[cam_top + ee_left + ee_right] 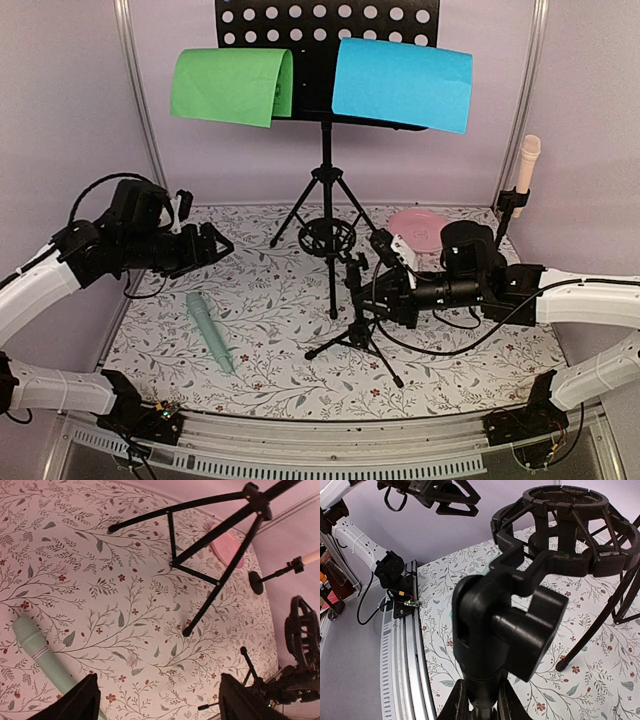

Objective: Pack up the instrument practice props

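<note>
The black perforated music rack [327,20] stands at the back on tripod legs [325,200], carrying a green sheet [232,87] and a blue sheet [402,85]. A mint microphone [209,332] lies on the floral cloth, also seen in the left wrist view [37,645]. My left gripper [215,245] hovers open above the cloth [159,690], empty, up and right of the mint microphone. My right gripper [385,290] is shut on the post of a small black mic support [490,630] with a cage holder [565,530]. A pink microphone [525,170] stands upright in the other support at the back right.
A round pink plate [415,228] lies behind my right arm. The held support's small tripod feet [355,340] spread above the cloth in front of the rack's pole. Metal frame posts and lilac walls close off the back and sides.
</note>
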Robot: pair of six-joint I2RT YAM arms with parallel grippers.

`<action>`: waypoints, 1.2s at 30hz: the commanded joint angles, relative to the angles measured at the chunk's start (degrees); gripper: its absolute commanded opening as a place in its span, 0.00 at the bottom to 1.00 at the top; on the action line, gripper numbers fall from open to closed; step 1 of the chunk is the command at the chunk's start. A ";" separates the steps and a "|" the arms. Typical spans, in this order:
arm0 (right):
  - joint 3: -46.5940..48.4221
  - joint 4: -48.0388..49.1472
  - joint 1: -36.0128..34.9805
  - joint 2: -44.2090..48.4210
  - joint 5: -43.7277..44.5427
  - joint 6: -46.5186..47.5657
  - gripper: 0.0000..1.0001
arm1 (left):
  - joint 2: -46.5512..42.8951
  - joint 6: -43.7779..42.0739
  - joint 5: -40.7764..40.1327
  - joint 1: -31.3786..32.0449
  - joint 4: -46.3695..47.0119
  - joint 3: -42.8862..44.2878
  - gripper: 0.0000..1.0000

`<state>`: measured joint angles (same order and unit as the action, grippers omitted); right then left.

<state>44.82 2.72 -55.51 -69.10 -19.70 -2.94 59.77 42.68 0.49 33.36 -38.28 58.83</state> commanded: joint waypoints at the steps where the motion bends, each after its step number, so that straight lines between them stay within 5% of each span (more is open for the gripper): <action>1: 7.07 6.38 -0.40 -3.48 -1.97 -1.68 0.00 | -5.84 -2.88 -0.15 10.19 11.00 -2.79 0.81; 9: 15.20 7.73 -0.47 -9.73 -6.11 -7.49 0.00 | -9.96 -11.23 -7.73 26.86 25.47 -6.40 0.75; 15: 18.41 7.32 -3.34 -11.49 0.43 -11.03 0.00 | -0.80 -13.73 -20.16 34.43 24.77 3.45 0.74; 25: 29.07 -4.18 -5.64 -15.97 10.01 -10.93 0.00 | 15.64 -17.66 -32.36 39.90 18.53 22.19 0.63; 36: 30.56 -5.22 -5.67 -15.45 14.30 -12.67 0.00 | 14.42 -11.92 -36.21 41.47 13.30 22.10 0.59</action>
<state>71.92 -5.10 -61.08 -85.43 -7.29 -14.70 76.12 29.45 -34.24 73.71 -23.49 81.58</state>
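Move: The empty left hand is going for the ring head of the small black stand, about 22 cm to its right, roughly level fore and aft and some 6 cm higher. The mint tube lies on the table about 5 cm left of this hand, 3 cm nearer the base and 22 cm down; the music stand's front foot is some 22 cm right, 4 cm farther out and 23 cm below. From the right hand, already gripping the black stand's stem, the ring is about 7 cm ahead, 7 cm left and 9 cm above. Rightward and upward, roughly 18 and 14 cm, the left hand swings in towards the ring head, drawing back about 9 cm before easing forward a little; its fingers tip up some 30 degrees, turn clockwise and narrow partly but stay open. Meanwhile the right hand keeps its grip on the stem and carries the black stand left, up and somewhat forward to meet it, turning slightly clockwise late on. ##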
